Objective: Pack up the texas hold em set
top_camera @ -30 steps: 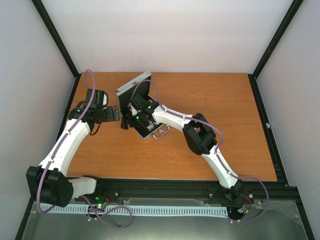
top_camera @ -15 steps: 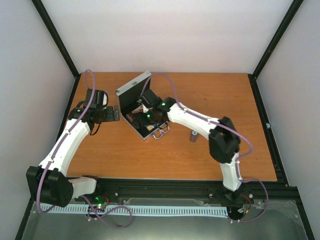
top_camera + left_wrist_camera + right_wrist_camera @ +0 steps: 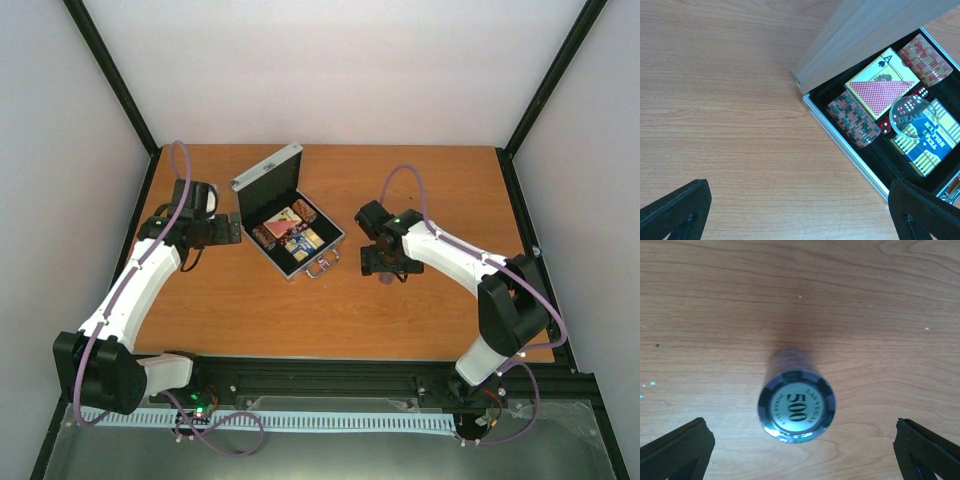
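Observation:
The silver case (image 3: 322, 244) lies open at the table's back middle, its lid (image 3: 268, 170) raised. In the left wrist view it holds a red-white deck (image 3: 882, 92), a blue-yellow deck (image 3: 932, 145), a clear disc (image 3: 912, 114), two dark chip stacks (image 3: 853, 117) (image 3: 925, 52) and red dice (image 3: 885, 127). My left gripper (image 3: 232, 228) is open and empty just left of the case. My right gripper (image 3: 385, 262) is open above a separate chip stack (image 3: 796, 402) that stands upright on the table, its top marked 500. The stack sits between the fingers (image 3: 675, 450), untouched.
The case's metal handle (image 3: 322, 266) sticks out toward the front. Black frame posts stand at the table's back corners, and a black rail (image 3: 330, 375) runs along the front edge. Bare wood (image 3: 440, 190) lies around the case.
My right arm has pulled out of the case and swung right, over the chip stack on the table. The case contents now show. The left arm has not moved.

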### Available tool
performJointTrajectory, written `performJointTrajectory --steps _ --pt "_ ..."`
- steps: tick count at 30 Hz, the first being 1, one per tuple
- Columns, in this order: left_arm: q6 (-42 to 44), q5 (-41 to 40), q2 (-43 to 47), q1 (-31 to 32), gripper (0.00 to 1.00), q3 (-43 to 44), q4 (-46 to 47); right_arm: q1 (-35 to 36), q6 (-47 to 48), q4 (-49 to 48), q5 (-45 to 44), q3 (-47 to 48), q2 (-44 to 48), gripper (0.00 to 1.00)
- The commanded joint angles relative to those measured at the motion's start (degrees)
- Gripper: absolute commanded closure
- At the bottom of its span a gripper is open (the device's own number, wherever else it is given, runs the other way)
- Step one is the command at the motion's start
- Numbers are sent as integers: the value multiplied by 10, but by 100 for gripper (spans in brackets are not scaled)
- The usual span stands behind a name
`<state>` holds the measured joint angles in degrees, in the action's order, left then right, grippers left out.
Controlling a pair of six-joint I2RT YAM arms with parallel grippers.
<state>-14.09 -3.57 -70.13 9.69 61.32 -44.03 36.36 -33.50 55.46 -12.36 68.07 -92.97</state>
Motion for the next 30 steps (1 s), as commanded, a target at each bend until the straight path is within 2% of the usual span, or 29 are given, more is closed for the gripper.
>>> performJointTrajectory --steps 1,5,8,17,22,28,30 --pt "1 15 6 -3 0 0 15 -13 6 1 -27 -3 8 0" --pt "2 14 4 -3 0 4 15 -33 18 -17 -18 -4 -17 0" --pt "1 11 2 -3 0 7 13 -47 37 -36 4 -5 -29 5" --pt "2 2 -4 -3 0 11 12 -57 69 -55 50 10 -70 46" --pt "4 -4 -4 -3 0 9 11 -57 70 -53 57 16 -77 58" --pt "4 -7 1 -3 0 8 10 -57 67 -31 61 25 -59 86" --pt "4 -8 3 -3 0 8 9 -57 64 -26 71 32 -42 92"
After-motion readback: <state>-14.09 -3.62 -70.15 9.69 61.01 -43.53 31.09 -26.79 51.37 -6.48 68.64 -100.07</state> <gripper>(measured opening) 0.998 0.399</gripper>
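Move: The last standing chip stack is just under the right hand: about 2 cm ahead, level with it sideways, its middle some 5 cm lower. The open case, already loaded with chips and cards, lies roughly 25 cm to that hand's left and 10 cm ahead; the case handle is nearer, about 18 cm left and 5 cm ahead, both about 6 cm below. From the left hand the stack is some 41 cm right, 3 cm back and 14 cm down. The upright chip stack gets pinched round its sides: the right hand, wide open at first, sinks about 4 cm over it while easing 2 cm forward, drifting some 2 cm right and then back left as it goes down. On the way the fingers close to under half their opening and take hold of the stack, with only a slight tilt of the wrist. ##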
